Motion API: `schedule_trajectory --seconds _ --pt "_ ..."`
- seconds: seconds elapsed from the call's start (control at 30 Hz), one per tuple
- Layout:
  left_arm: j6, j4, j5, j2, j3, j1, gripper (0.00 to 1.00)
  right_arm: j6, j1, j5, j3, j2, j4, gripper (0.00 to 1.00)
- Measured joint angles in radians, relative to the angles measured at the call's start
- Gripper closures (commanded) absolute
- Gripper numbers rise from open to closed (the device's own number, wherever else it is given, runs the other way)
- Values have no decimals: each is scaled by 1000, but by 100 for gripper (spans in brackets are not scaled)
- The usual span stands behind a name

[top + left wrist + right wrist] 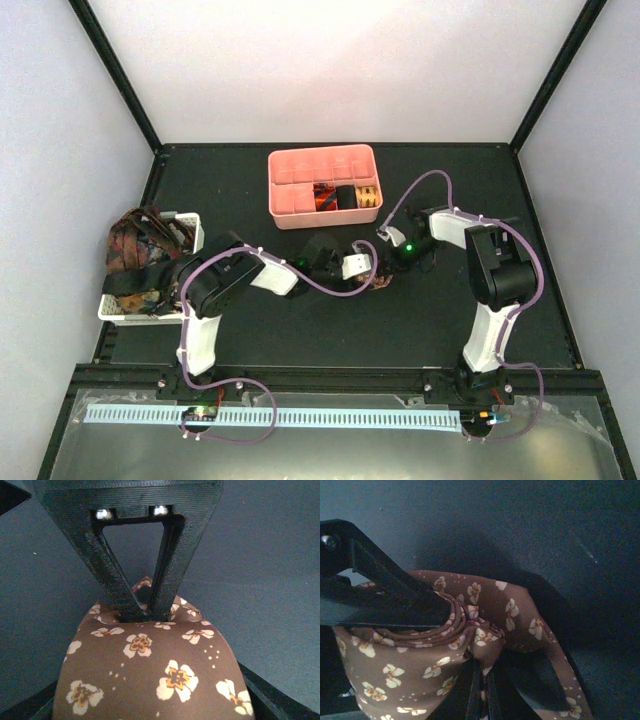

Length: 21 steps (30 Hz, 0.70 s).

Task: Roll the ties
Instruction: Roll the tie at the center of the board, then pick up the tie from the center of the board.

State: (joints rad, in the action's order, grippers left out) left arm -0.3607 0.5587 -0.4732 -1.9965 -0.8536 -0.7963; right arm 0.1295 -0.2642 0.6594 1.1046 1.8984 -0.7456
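Note:
A brown tie with small cream flowers [381, 279] sits as a roll on the dark table, mid-centre. In the left wrist view the roll [150, 670] fills the whole gap between my left gripper's [362, 268] jaws, which press its two sides. My right gripper [481, 692] is shut on a fold of the same tie at the roll's core [470, 630], and a loose loop [520, 610] curls to the right. Its black fingers [165, 565] show from the left wrist as a V dipping into the roll. More ties [135, 250] are heaped in the white basket.
A pink compartmented tray [290, 200] stands behind the grippers, with rolled ties [345, 195] in its front right cells. The white slotted basket [192, 225] is at the left edge. Black frame posts run up both back corners.

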Motion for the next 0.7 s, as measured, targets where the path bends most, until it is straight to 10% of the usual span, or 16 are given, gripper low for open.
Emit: schedule_trajectory --seconds 0.27,0.7 --pt "-5 -61 10 -26 -62 0 66 5 2 3 -16 -2 5 90" --pt "-23 -117 34 -21 -79 -10 76 60 127 53 11 -38 -113 34"
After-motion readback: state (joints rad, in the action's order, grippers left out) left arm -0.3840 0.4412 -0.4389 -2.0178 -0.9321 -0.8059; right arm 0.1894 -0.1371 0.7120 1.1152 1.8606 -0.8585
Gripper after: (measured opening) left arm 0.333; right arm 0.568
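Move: The tie's roll sits in the left fingers, practically at that hand point. It lies roughly 3 cm left of the right hand point and 1 cm back, at about its height; the right fingers pinch its bunched near end. Counted from the left hand, the pink box's middle is about 19 cm ahead and 10 cm left, and the yellow roll in it some 17 cm ahead and 1 cm left. The right fingers let go of the bunched tie beside the roll, opening to over half, and back away to the right by about 3 cm while rising some 2 cm. Before that the left hand, still in the roll, nudges about 1 cm forward and right and narrows its fingers to around half their gap, then stays put to keep the tie. ##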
